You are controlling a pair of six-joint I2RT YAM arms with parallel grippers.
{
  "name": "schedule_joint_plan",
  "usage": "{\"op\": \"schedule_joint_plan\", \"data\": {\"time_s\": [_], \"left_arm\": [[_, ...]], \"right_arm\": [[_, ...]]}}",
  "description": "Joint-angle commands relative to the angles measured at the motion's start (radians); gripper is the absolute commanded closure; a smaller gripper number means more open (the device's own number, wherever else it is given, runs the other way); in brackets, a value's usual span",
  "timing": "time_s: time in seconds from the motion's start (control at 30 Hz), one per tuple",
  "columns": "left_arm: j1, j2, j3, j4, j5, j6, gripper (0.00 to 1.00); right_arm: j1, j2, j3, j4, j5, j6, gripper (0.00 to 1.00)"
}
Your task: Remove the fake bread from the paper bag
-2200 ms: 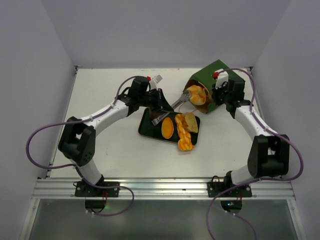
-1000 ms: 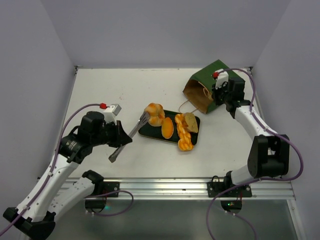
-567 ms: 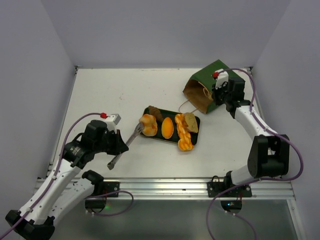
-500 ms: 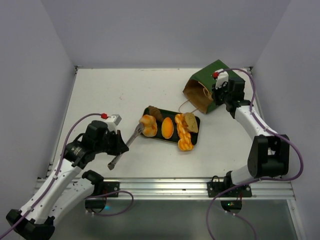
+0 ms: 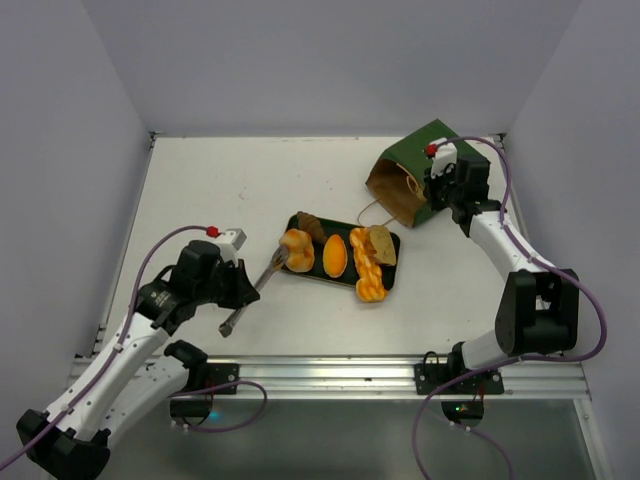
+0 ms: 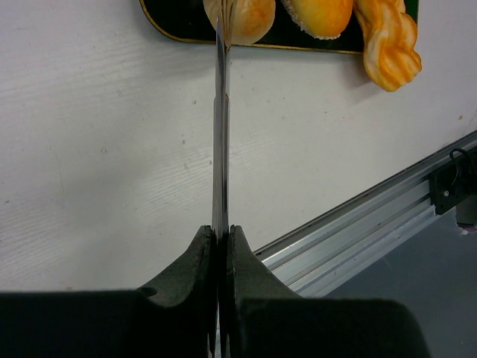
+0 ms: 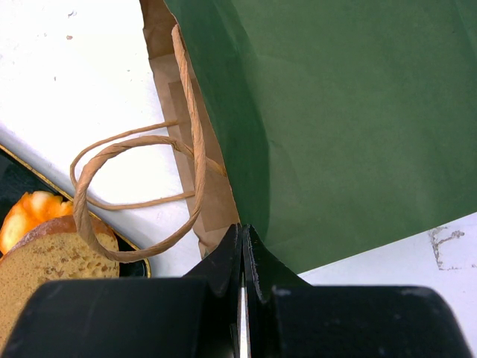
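Note:
The dark green paper bag (image 5: 415, 170) lies on its side at the back right, brown mouth facing the tray. My right gripper (image 5: 437, 190) is shut on the bag's edge; in the right wrist view the gripper (image 7: 243, 239) pinches the bag (image 7: 335, 112). My left gripper (image 5: 248, 288) is shut on metal tongs (image 5: 262, 277), whose tips are at an orange roll (image 5: 296, 250) over the tray's left end. In the left wrist view the gripper (image 6: 220, 235) holds the tongs (image 6: 220, 134), and the roll (image 6: 240, 16) is at their tips. An oval roll (image 5: 334, 255), braided loaf (image 5: 367, 268), tan slice (image 5: 382, 243) and dark brown piece (image 5: 309, 225) lie on the tray.
The black tray (image 5: 318, 275) sits mid-table, in front of and to the left of the bag. One of the bag's string handles (image 7: 134, 194) lies on the table toward the tray. The metal rail (image 5: 330, 370) runs along the near edge. Grey walls close in the sides and back.
My left arm pulled back from the bag's mouth with the tongs and the orange roll, and brought the roll to the tray's left end. The right arm and the bag stayed still.

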Motion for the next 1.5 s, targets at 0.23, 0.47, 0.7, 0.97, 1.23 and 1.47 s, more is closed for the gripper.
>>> {"op": "schedule_joint_plan", "data": {"time_s": [0.23,0.47,0.7,0.97,1.23,1.47], "left_arm": [[0.008,0.058,-0.006,0.094,-0.011,-0.016,0.97],[0.008,0.066,0.017,0.031,-0.048,-0.034,0.7],[0.008,0.061,0.04,0.014,-0.04,-0.04,0.57],[0.008,0.06,0.08,-0.017,-0.073,-0.043,0.54],[0.008,0.063,0.149,-0.057,-0.099,-0.039,0.54],[0.008,0.056,0.206,-0.019,-0.027,-0.031,0.57]], "right_arm": [[-0.006,-0.018,0.003,0.031,-0.019,-0.004,1.0],[-0.006,-0.016,0.003,0.033,-0.022,-0.004,1.0],[-0.006,-0.02,0.003,0.033,-0.024,-0.004,1.0],[-0.006,-0.021,0.003,0.031,-0.027,-0.003,1.0],[-0.006,-0.021,0.001,0.031,-0.03,-0.004,1.0],[-0.006,-0.026,0.004,0.019,-0.073,-0.03,1.0]]}}
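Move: The ring-shaped bread, held in the tongs' tips at the left end of the green tray, lies about 12 cm ahead of the left hand, 12 cm to its right and some 12 cm below. The croissant is about 5 cm beyond the bread and 4 cm to its right, and the oval bread is 9 cm to its right and 1 cm nearer. From the right hand, the ring-shaped bread lies about 34 cm left, 14 cm back and 14 cm down. The ring-shaped bread is set down in the tray's left end and let go: the left hand lowers the tongs about 1.5 cm, then its fingers open to nearly half and the tongs' arms spread. After a short pause low down the hand lifts some 5 cm, easing slightly forward, with the tongs still open and only a few degrees of wrist turn. ##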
